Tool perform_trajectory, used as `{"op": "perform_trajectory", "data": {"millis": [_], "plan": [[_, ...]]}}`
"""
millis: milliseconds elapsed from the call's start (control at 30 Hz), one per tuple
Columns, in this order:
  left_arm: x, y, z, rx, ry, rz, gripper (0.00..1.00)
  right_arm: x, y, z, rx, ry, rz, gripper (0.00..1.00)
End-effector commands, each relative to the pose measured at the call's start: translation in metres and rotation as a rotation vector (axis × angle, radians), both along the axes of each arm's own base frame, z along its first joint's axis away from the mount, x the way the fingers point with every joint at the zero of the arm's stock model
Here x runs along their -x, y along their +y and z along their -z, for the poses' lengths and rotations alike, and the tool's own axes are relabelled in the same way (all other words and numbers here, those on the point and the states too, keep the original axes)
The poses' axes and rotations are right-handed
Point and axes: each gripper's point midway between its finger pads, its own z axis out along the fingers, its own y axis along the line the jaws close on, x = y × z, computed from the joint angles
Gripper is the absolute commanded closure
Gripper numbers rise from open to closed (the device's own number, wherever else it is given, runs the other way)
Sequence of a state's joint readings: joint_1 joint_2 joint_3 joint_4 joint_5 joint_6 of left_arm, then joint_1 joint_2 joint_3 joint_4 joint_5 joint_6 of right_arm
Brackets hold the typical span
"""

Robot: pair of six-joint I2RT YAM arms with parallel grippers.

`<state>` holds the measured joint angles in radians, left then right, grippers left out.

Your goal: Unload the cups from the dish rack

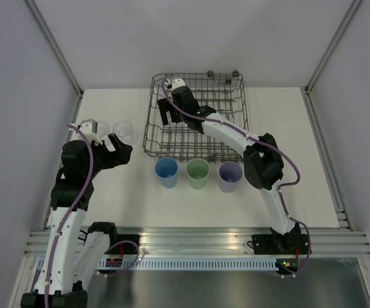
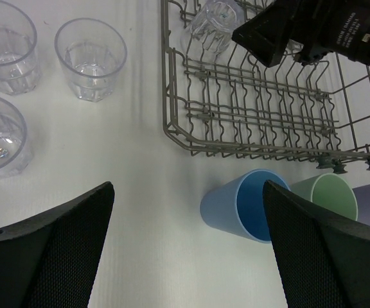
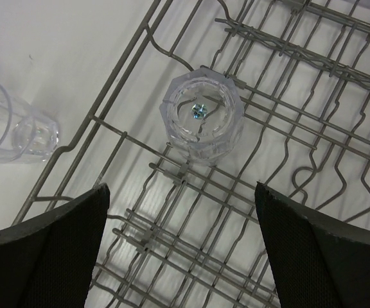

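The grey wire dish rack [image 1: 148, 138] stands at the back of the white table. One clear glass [image 3: 202, 117] sits upside down on its tines near the left wall, also visible from the left wrist [image 2: 214, 22]. My right gripper [image 3: 180, 187] hovers open just above it, inside the rack [image 3: 124, 61]. Three clear glasses [image 2: 90, 58] stand upright on the table left of the rack [image 2: 166, 77]. Blue [image 1: 166, 172], green [image 1: 198, 173] and purple [image 1: 230, 176] cups stand in a row before it. My left gripper [image 2: 188, 186] is open and empty, beside the blue cup [image 2: 246, 205].
The table's left edge and an aluminium frame post run close to the left of the clear glasses [image 1: 124, 130]. One of those glasses [image 3: 11, 128] stands just outside the rack's left wall. The right arm stretches diagonally over the rack's front half.
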<state>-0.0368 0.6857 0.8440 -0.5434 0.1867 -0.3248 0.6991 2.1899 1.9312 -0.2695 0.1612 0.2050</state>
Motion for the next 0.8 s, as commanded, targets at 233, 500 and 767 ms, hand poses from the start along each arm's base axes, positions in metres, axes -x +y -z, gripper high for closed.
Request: {"op": "perform_trajectory", "data": {"millis": [233,500,767], "plan": [[-0.002,-0.009,-0.009,-0.032,-0.063,0.073,0.0,-0.038,0.018,0.024,0.081,-0.043,0.024,0.02],[-0.001,-0.015,-0.009,-0.028,-0.065,0.105,0.0,-0.057,0.027,0.04,0.09,-0.064,0.039,0.02],[0.001,-0.021,-0.01,-0.024,-0.069,0.138,0.0,-0.073,0.031,0.051,0.085,-0.091,0.04,0.03]]}}
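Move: The last clear glass, upside down in the rack, is about 8 cm ahead of the right hand, 3 cm to its left and 9 cm below. An upright clear glass on the table stands about 19 cm left and 1 cm ahead of this hand; the blue cup is 16 cm back and 3 cm left, the green cup 16 cm back and 7 cm right. From the left hand, the rack's glass is some 30 cm ahead, 12 cm right and 18 cm below. The upside-down glass in the rack is closed in on by the right hand, which sinks about 6 cm while reaching about as far forward and some 3 cm left, slowing as it nears. Its wide-open fingers come to either side of the glass and stay open, the wrist barely turning; no contact can be seen. ##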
